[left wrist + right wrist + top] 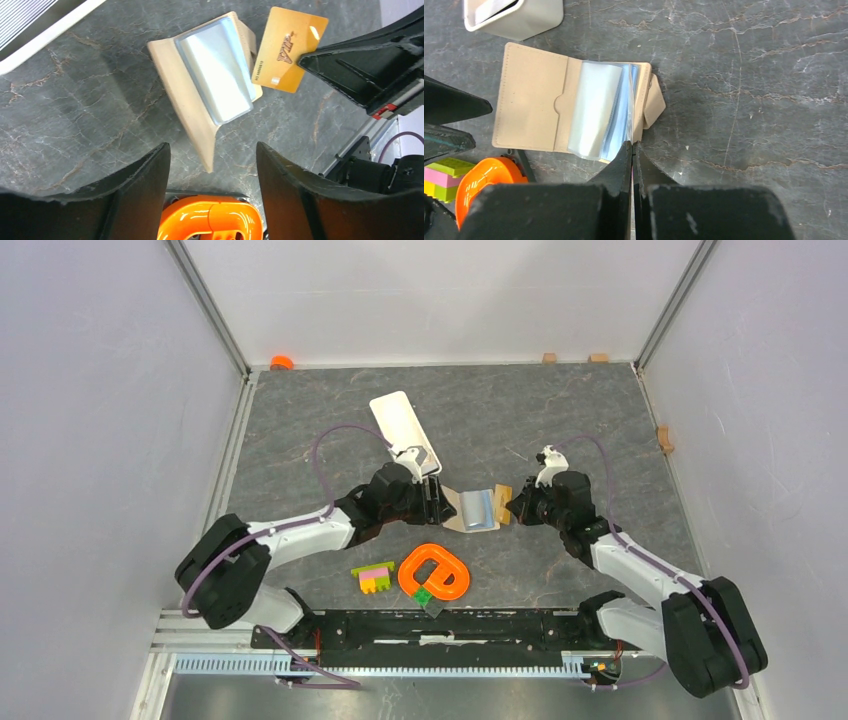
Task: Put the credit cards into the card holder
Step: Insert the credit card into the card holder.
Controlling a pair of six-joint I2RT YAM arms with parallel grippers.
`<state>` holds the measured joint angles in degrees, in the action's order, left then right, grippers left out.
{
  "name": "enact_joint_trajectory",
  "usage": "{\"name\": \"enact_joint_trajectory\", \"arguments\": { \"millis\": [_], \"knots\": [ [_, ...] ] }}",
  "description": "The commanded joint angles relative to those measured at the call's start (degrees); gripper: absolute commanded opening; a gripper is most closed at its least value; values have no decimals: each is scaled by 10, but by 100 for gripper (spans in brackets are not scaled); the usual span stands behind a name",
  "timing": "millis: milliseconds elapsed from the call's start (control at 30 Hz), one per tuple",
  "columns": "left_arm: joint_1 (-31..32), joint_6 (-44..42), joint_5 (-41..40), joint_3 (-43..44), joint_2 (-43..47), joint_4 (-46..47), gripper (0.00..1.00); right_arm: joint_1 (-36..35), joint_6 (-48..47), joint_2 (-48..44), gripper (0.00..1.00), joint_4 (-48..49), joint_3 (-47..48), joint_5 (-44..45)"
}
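Note:
The beige card holder [462, 512] lies open on the table between my two grippers, a glossy light blue card or sleeve [215, 75] on its inner half. My left gripper [210, 152] is open just short of the holder's near corner [207, 162] and touches nothing. The orange-gold credit card [290, 47] hangs beside the holder's far edge, and my right gripper [631, 145] is shut on one of its long edges. In the right wrist view only a sliver of that card shows at the fingertips, by the holder [531, 107].
A long white tray [405, 430] lies behind the left gripper. An orange ring toy [435, 573] and pink-yellow-green bricks [373, 577] sit near the arm bases, with a small green brick [425, 596]. Walls enclose the table on three sides.

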<state>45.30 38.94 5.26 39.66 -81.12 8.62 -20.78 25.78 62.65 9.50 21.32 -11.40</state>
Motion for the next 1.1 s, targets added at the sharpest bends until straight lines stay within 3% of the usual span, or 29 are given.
{"name": "enact_joint_trajectory", "arguments": {
  "millis": [0,400,600,767,1067],
  "knots": [
    [-13,-15,34,13,-30,36,67,10,-27,11,0,-1,32,17],
    [-34,-13,81,24,-107,73,43,17,-10,43,0,23,25,-46],
    [-40,-14,95,22,-134,79,18,21,23,50,0,57,12,-84],
    [-43,-11,113,18,-152,94,5,21,63,60,0,110,-1,-125],
    [-59,3,141,5,-167,126,2,21,86,62,0,136,-11,-145]
  ]
}}
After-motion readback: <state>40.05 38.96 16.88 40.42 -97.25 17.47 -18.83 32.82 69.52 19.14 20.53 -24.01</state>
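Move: My empty, open left hand hovers over the card holder's left flap, whose middle lies about 6 cm below, 1 cm ahead and 1 cm to the right. The holder's pockets lie some 7 cm right and level fore and aft. The white box stands about 16 cm ahead and 9 cm left, the orange toy some 14 cm back and 2 cm left. From my right hand, still pinching the gold card, the pockets are about 6 cm left, level fore and aft, and 5 cm below. I lower my left hand nearly 7 cm onto the flap's outer edge, tipping the fingers down some 10 degrees as they close and pinch that edge. My right hand keeps the card and, after barely moving, carries it about 3 cm left over the pockets, rolling its left side up roughly 10 degrees. ##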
